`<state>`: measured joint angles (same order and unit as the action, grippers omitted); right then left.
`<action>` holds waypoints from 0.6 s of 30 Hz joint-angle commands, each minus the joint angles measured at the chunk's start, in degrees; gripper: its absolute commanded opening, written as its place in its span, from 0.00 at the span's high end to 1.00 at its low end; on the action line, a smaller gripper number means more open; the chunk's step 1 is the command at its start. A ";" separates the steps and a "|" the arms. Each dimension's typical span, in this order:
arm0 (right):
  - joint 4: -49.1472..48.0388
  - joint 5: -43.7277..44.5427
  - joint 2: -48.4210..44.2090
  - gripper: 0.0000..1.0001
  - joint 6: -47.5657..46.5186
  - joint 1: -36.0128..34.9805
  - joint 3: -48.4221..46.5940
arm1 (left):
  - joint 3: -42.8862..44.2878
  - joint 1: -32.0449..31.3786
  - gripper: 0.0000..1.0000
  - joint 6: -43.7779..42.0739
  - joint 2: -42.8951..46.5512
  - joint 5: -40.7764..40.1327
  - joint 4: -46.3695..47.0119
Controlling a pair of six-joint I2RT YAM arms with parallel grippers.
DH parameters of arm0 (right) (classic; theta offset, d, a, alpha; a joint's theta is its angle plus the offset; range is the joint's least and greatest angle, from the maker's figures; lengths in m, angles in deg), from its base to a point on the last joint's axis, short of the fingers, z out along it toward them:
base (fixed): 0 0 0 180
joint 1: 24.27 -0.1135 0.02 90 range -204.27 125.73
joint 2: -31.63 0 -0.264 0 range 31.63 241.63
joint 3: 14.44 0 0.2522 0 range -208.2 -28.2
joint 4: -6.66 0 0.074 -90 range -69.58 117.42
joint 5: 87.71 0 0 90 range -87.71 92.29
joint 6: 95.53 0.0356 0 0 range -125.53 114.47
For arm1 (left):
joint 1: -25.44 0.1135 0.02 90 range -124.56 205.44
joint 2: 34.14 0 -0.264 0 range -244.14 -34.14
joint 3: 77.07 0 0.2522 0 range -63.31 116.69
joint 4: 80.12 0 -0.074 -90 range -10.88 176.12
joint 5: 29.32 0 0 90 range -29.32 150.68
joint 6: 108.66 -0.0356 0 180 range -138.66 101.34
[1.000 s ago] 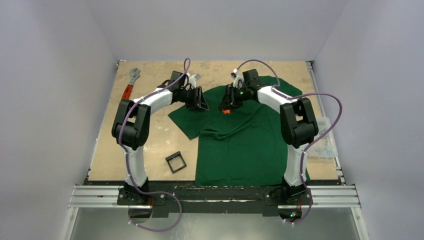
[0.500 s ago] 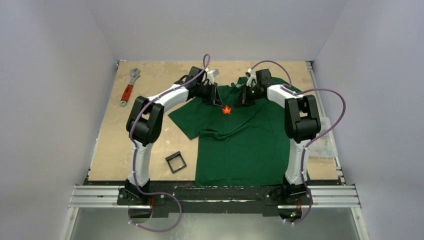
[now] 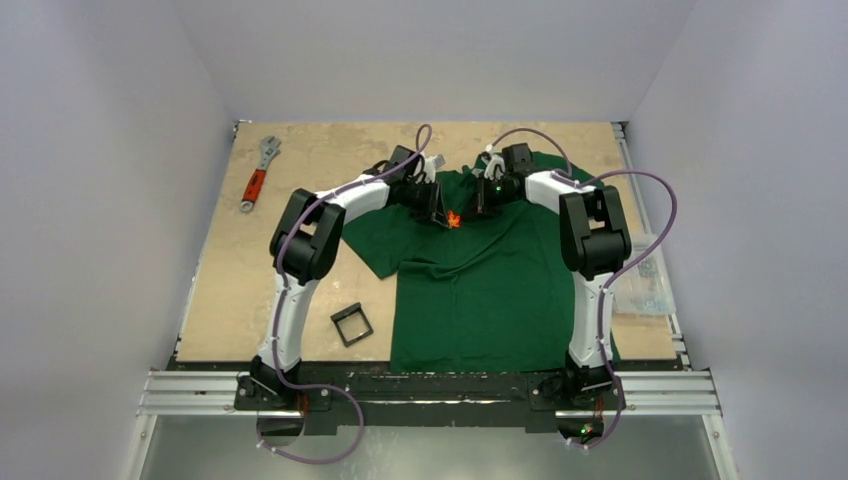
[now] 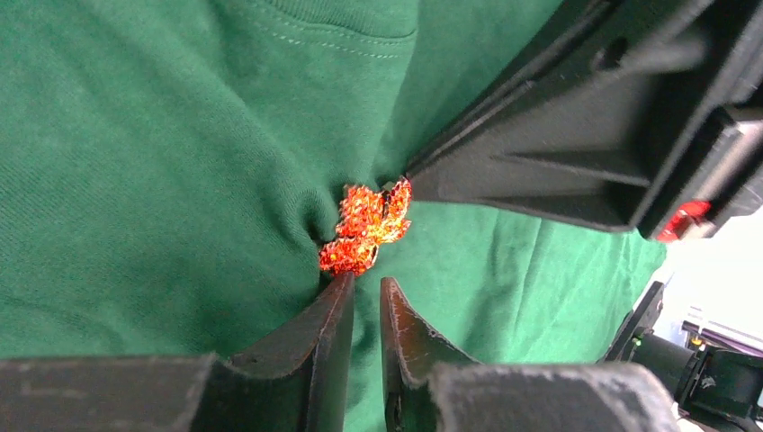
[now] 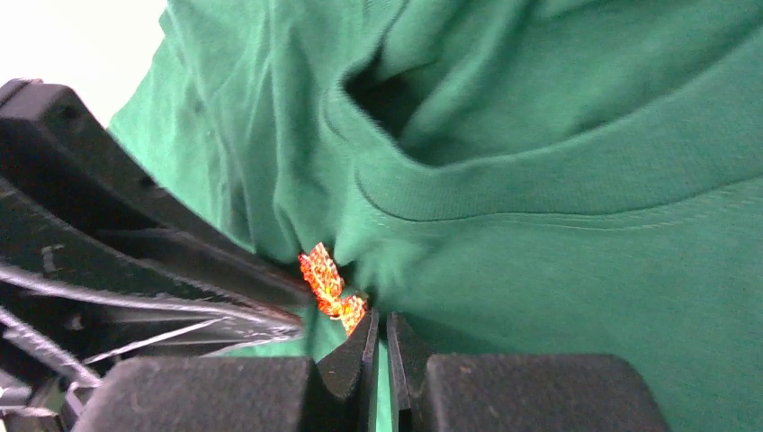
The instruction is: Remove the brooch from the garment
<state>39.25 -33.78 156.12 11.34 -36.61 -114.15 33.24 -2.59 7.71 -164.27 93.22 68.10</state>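
Note:
The garment (image 3: 480, 285) is a dark green T-shirt spread flat, collar toward the far side. The brooch (image 3: 453, 219) is a tiny orange-red leaf just below the collar. In the left wrist view the brooch (image 4: 364, 229) sits in puckered cloth right at the tips of my left gripper (image 4: 366, 286), whose jaws are nearly together with a fold of green cloth between them. My right gripper (image 5: 381, 322) comes in from the other side, its jaws pressed on a thin strip of cloth, with the brooch (image 5: 328, 288) touching its left fingertip. Both grippers (image 3: 441, 213) (image 3: 480, 205) meet there.
A red-handled wrench (image 3: 256, 175) lies at the far left of the tabletop. A small black square frame (image 3: 351, 325) lies near the shirt's lower left. A clear plastic box (image 3: 645, 280) lies at the right edge.
Both arms have closed in on the brooch from either side. Both sets of jaws have narrowed from open to nearly together on the cloth, which now puckers around the brooch.

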 commanded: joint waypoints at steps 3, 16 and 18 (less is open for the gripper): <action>-0.88 -5.55 0.54 0.89 -0.38 -2.65 -1.73 | 2.09 1.42 0.78 1.66 -0.96 1.87 1.15; -6.74 -12.62 -1.77 0.67 3.54 -2.75 0.22 | -4.07 4.74 0.62 4.55 2.52 6.37 5.17; -7.32 -12.76 -1.12 0.63 4.58 -2.73 -0.40 | -3.63 4.74 0.64 4.04 1.90 6.04 4.29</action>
<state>35.47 -43.31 156.20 13.39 -38.97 -114.04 29.76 1.47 12.15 -164.51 99.51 72.06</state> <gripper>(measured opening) 0.334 0.377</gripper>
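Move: The brooch sits on the green garment between the two nearly shut grippers: about 3 cm right of the left hand, 1 cm ahead of it and 1 cm below. From the right hand it lies some 3 cm left, 1 cm back and 1 cm below. Beyond the brooch, the garment's collar is roughly 8 cm farther out and 3 cm to the right. Towards the brooch the right hand works some 4 cm left, drifting slightly back and rising about 2 cm, its fingers swinging some 10 degrees up and back and opening only late, to about a third. The left hand yields some 2 cm left, with its tips staying low by the brooch and its fingers opening partway. ##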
